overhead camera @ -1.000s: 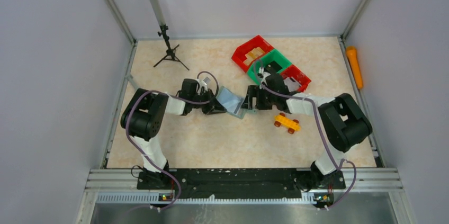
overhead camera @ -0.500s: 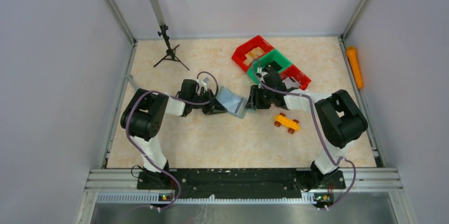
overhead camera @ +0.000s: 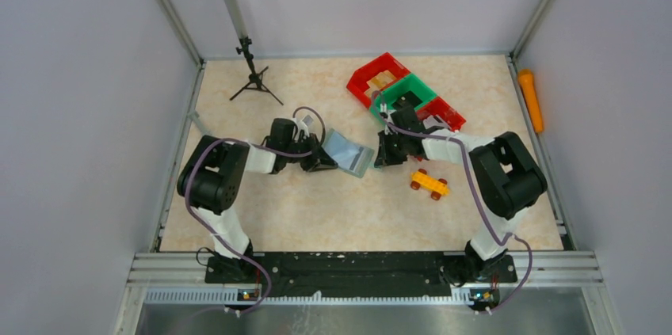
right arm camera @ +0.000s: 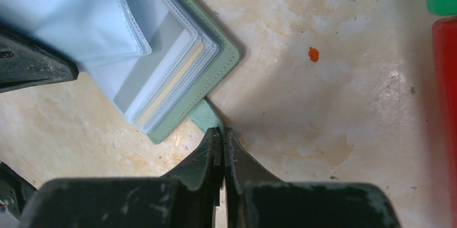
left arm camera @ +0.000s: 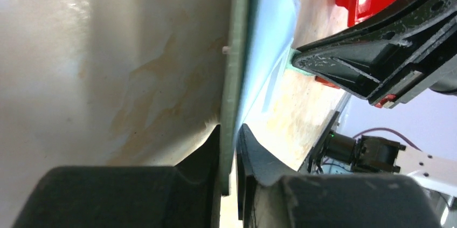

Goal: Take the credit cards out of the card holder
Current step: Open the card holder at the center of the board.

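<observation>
The grey-green card holder (overhead camera: 349,153) lies open at mid-table between the two arms, its pale clear sleeves (right arm camera: 108,18) fanned out. My left gripper (overhead camera: 325,162) is shut on the holder's left cover (left arm camera: 233,71), which stands on edge between the jaws. My right gripper (right arm camera: 222,130) is shut on the small green tab (right arm camera: 205,116) at the holder's right edge. In the sleeves a grey credit card (right arm camera: 148,66) and the tan edge of another (right arm camera: 173,84) show. The right gripper's fingers (left arm camera: 345,66) appear in the left wrist view.
Red and green bins (overhead camera: 404,96) stand just behind the right gripper. A yellow toy car (overhead camera: 429,184) lies in front of the right arm. A small black tripod (overhead camera: 253,78) stands at the back left. An orange object (overhead camera: 530,100) rests beyond the right rail.
My right gripper has gone from open to shut, closing on the holder's tab. The left gripper has kept its hold on the cover and has barely moved.
</observation>
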Tool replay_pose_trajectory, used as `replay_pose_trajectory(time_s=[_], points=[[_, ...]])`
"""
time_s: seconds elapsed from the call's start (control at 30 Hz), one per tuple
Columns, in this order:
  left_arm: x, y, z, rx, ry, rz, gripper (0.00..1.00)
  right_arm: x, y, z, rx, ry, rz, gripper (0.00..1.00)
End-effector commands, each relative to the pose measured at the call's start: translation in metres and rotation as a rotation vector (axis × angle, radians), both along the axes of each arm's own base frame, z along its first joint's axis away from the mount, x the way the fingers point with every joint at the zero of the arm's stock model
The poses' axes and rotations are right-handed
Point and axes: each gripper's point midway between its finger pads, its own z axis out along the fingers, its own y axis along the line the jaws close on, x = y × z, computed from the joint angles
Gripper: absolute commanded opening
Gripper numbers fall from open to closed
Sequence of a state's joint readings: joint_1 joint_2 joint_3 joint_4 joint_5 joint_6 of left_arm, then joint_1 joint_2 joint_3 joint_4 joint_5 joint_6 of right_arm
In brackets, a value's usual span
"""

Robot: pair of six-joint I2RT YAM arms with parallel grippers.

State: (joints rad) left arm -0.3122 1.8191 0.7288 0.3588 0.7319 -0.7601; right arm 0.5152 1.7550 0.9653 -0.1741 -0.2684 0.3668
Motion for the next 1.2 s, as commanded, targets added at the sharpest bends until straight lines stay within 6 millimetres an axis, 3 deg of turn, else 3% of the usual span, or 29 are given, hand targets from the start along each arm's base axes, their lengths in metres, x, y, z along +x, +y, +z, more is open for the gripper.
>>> replay_pose_trajectory(time_s=[0.0, 0.17, 0.27, 0.47, 0.53, 0.63, 0.77, 1.17], points=[[0.013, 0.020, 0.011, 0.120, -0.088, 0.070, 0.23, 0.000, 0.004, 0.017, 0.004, -0.045, 0.038, 0.00], [0.026, 0.064, 0.010, 0.369, -0.161, 0.233, 0.60, -0.004, 0.013, 0.021, 0.050, -0.045, 0.088, 0.00], [0.030, 0.075, 0.020, 0.417, -0.214, 0.267, 0.73, -0.004, 0.014, 0.024, 0.058, -0.054, 0.096, 0.00], [0.025, 0.060, 0.040, 0.363, -0.318, 0.193, 0.86, -0.005, 0.017, 0.025, 0.074, -0.055, 0.110, 0.00], [0.020, 0.048, 0.053, 0.337, -0.395, 0.145, 0.98, -0.006, 0.018, 0.026, 0.081, -0.055, 0.113, 0.00], [0.011, 0.027, 0.066, 0.355, -0.510, 0.056, 0.99, -0.007, 0.020, 0.029, 0.100, -0.057, 0.123, 0.00], [0.010, 0.015, 0.065, 0.424, -0.552, 0.002, 0.99, -0.007, 0.022, 0.035, 0.116, -0.073, 0.125, 0.00], [0.016, -0.011, 0.029, 0.677, -0.506, -0.124, 0.99, -0.009, 0.024, 0.036, 0.131, -0.069, 0.136, 0.00]])
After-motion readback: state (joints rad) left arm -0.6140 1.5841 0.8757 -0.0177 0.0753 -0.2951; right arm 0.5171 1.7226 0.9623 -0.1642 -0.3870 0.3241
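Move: The left hand still pinches the card holder's open front cover near its close edge; the holder's middle is about 3 cm ahead, 3 cm right and 2 cm lower. For the right hand, still shut on the holder's strap, that middle lies some 3 cm ahead and 7 cm left, about level. The toy car sits 4 cm back and 12 cm right of the right hand, the green bin some 14 cm ahead and 6 cm right. Leftwards, away from the holder, the left hand first goes about 6 cm, with some forward and up, letting go of the cover and opening wide. It then swings back right and rearward over the holder, finally easing forward and down about 3.5 cm above its starting height, the wrist turned some 45 degrees to point the fingers more steeply down and forward. The right hand keeps the strap pinched, drifting slightly up and left. ##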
